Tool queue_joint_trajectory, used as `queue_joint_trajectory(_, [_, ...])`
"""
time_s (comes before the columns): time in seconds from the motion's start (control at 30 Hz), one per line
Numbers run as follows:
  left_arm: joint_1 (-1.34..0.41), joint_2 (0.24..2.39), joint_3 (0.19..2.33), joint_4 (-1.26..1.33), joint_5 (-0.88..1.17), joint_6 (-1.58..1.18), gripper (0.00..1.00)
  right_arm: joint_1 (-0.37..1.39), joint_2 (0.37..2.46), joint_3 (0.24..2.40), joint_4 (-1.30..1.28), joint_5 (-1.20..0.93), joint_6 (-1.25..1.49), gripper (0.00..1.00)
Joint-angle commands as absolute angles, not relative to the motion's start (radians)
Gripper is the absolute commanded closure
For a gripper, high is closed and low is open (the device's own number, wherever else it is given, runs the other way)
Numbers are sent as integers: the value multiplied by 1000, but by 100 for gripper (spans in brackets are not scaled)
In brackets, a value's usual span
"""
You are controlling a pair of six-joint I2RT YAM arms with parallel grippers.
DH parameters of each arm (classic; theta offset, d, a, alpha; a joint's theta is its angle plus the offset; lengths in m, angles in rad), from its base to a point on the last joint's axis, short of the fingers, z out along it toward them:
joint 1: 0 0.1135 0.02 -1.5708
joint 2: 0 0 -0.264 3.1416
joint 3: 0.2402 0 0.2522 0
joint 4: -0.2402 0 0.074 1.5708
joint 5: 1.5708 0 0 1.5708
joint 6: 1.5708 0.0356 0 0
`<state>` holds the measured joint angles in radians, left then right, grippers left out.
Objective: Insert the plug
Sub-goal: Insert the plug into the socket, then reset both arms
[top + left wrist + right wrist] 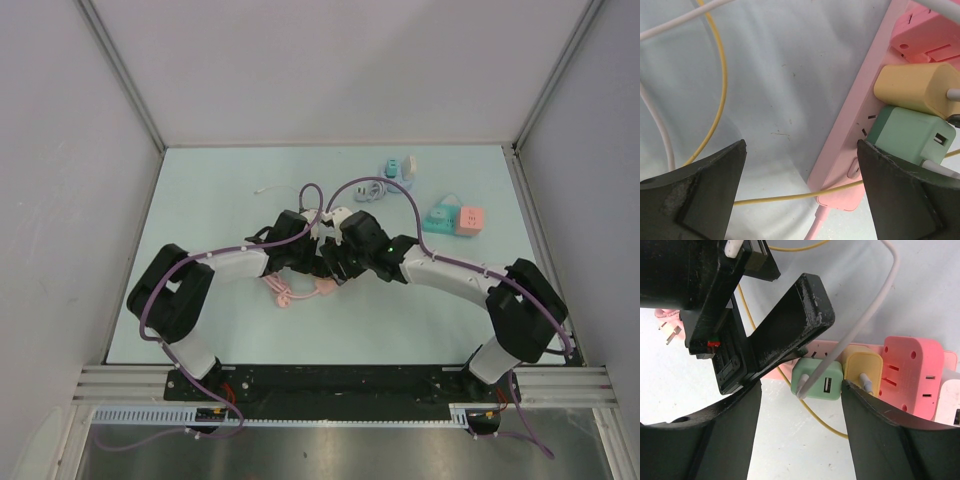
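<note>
A pink power strip point(855, 135) lies on the table with a green charger point(910, 135), a yellow charger point(915, 90) and a pink adapter point(930, 30) plugged into it. My left gripper point(800, 185) is open and straddles the strip's cord end, its right finger next to the green charger. My right gripper point(800, 430) is open and empty, just short of the green charger point(817, 381) and yellow charger point(862, 370). A white cable point(865, 320) runs from the green charger. A loose pink plug point(667, 330) with bare prongs lies to the left. In the top view both grippers meet at mid-table point(325, 245).
A thin yellow cable point(720, 95) loops across the table under the left gripper. The pink cord point(283, 291) is bunched near the arms. Teal and pink socket cubes point(455, 218) and small adapters point(398, 166) sit at the back right. The left gripper's finger point(785, 325) crowds the right wrist view.
</note>
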<state>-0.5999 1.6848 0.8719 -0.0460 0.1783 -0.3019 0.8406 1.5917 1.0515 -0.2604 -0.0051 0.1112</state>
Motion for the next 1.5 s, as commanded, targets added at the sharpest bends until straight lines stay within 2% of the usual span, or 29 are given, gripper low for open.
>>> queue_joint_trajectory(0.0, [-609, 1717, 831, -189, 176, -298, 0, 856, 1663, 1048, -337, -75, 166, 31])
queue_joint_trajectory(0.23, [-607, 1694, 824, -184, 173, -304, 0, 862, 1623, 1026, -321, -71, 186, 30])
queue_joint_trajectory(0.53, [-607, 1681, 828, -187, 164, -311, 0, 862, 1401, 1028, -244, -29, 192, 21])
queue_joint_trajectory(0.87, [-580, 1560, 810, -216, 104, -319, 0, 790, 1258, 1028, -290, 0, 187, 20])
queue_joint_trajectory(0.97, [-560, 1493, 793, -232, 74, -325, 0, 741, 1213, 1028, -313, 31, 192, 17])
queue_joint_trajectory(1.17, [-511, 1293, 795, -291, -46, -348, 0, 533, 1140, 1028, -350, 21, 255, 8])
queue_joint_trajectory(1.33, [-448, 1051, 816, -389, -147, -353, 0, 306, 1054, 1028, -386, -31, 304, 2])
queue_joint_trajectory(1.47, [-396, 884, 860, -454, -240, -348, 0, 191, 959, 1028, -425, -41, 314, 0])
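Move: The green plug already sits in the pink strip, some 2 cm ahead of the right hand and 5 cm below it. From that hand the yellow plug is about 4 cm ahead, 3 cm right; the pink adapter 5 cm ahead, 5 cm right; both also 5 cm lower. The green plug lies about 3 cm behind and 5 cm right of the left hand, 1 cm higher; the pink cable bundle is 10 cm left of that hand, 2 cm back, 3 cm below. Up and slightly back at first, the right hand leaves the green plug after a short hold, climbing about 10 cm, then swings some 20 cm right and forward, still rising, turning clockwise and spreading its fingers wide. Later the left hand, fingers still open, backs leftward from beside the strip, then lifts over the table, turning counter-clockwise. ##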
